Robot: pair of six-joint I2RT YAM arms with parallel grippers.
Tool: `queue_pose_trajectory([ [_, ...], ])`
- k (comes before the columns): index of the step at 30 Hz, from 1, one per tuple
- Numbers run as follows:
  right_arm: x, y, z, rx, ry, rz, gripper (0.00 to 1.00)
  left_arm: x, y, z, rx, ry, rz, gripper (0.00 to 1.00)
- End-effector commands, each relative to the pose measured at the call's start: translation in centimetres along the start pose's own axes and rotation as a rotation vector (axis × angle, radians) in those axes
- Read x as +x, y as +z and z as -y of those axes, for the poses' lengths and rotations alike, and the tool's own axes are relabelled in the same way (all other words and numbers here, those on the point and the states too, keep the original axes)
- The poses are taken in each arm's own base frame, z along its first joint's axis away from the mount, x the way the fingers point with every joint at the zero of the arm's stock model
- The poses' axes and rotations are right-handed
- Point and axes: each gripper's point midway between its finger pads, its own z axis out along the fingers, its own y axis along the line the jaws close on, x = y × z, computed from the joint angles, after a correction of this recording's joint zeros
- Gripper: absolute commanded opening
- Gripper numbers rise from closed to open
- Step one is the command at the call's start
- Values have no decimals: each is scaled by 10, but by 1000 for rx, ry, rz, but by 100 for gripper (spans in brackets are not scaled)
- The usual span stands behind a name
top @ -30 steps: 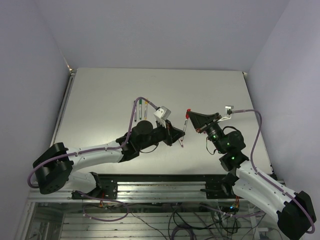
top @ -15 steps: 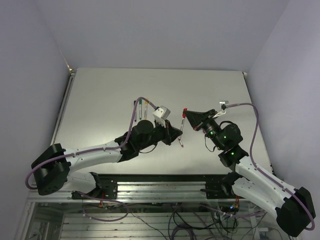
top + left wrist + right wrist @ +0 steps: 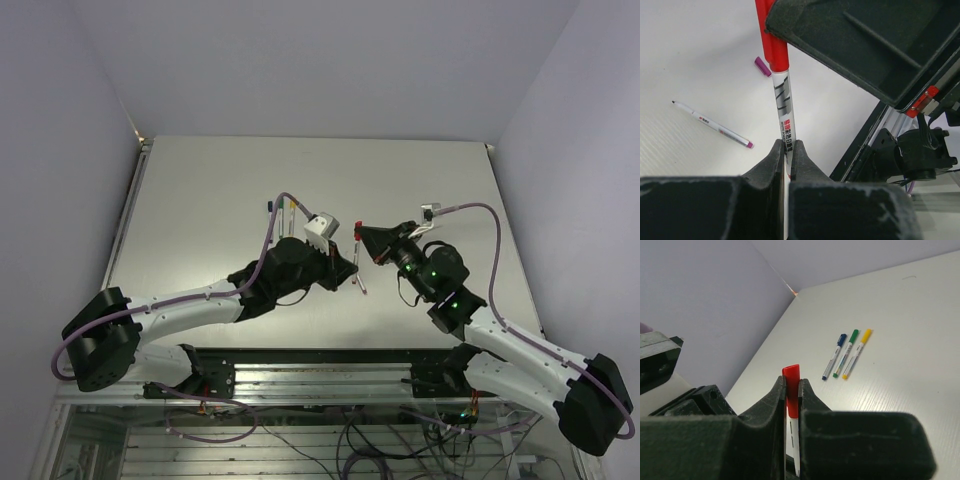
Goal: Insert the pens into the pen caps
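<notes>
My left gripper (image 3: 786,150) is shut on the lower shaft of a pale pen (image 3: 782,105) and holds it above the table. A red cap (image 3: 774,47) sits over the pen's upper end. My right gripper (image 3: 791,384) is shut on that red cap (image 3: 791,372). In the top view the two grippers (image 3: 349,262) (image 3: 361,233) meet at mid-table. An uncapped magenta-ended pen (image 3: 712,125) and a loose magenta cap (image 3: 762,66) lie on the table below. Three capped pens, blue (image 3: 834,356), green (image 3: 846,353) and yellow (image 3: 857,353), lie side by side further off.
The three capped pens also show in the top view (image 3: 283,214), by the arch of the left arm's purple cable (image 3: 272,225). The table's dark near edge and rail (image 3: 875,145) lie close behind the grippers. A wall corner (image 3: 792,292) bounds the table's far side.
Both grippers have shifted a little to the left, with the pen and red cap held between them. The right arm has leaned further in towards the left arm.
</notes>
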Motion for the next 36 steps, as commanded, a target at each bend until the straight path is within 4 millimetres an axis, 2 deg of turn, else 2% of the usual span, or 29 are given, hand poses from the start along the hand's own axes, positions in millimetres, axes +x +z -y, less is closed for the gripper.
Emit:
queue_pose_trajectory([
  [1,76,-20,18,51,-30,-290,0,-139,-20,37,93,-14,443,7],
  [6,45,-9,20,107,-95,-194,1,-124,-26,23,46,-30,421,7],
  [9,18,-2,14,123,-135,-117,18,-111,-25,14,12,-38,382,7],
  [14,-38,2,-7,111,-166,39,47,-71,-16,-13,-78,-62,270,7],
  [16,-57,-1,-15,99,-164,97,54,-57,-13,-23,-116,-76,233,7],
  [19,-76,-9,-22,89,-158,161,57,-43,-10,-38,-184,-83,196,7],
  [22,-80,-15,-16,125,-166,159,57,-38,-7,-56,-271,-72,174,7],
  [26,-68,-23,6,224,-172,112,57,-41,2,-85,-386,-50,139,7],
  [31,-51,-34,29,315,-160,57,57,-35,21,-137,-474,-79,46,7],
  [33,-44,-39,37,350,-158,31,57,-27,29,-162,-526,-79,-6,7],
  [36,-37,-44,45,380,-146,14,57,-17,41,-189,-581,-75,-78,7],
])
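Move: The left hand holds the red-capped pen; the free spot beside the capped row lies about 21 cm ahead, 10 cm left and 18 cm down. Level with that spot, the yellow-capped pen is 3 cm farther left, the green-capped 7 cm; the loose pen lies 6 cm ahead, 4 cm right of the hand. From the right hand, shut on the red cap, the purple cap is some 5 cm ahead, 16 cm right, 23 cm down. Open the right gripper to let go of the red cap, then draw it about 6 cm right, arching up and back down. Keep the left grip on the pen body, lift it some 5 cm, then swing it forward, leftward and down towards the capped row, about 14 cm forward in all, turning the wrist some 30 degrees counter-clockwise. ##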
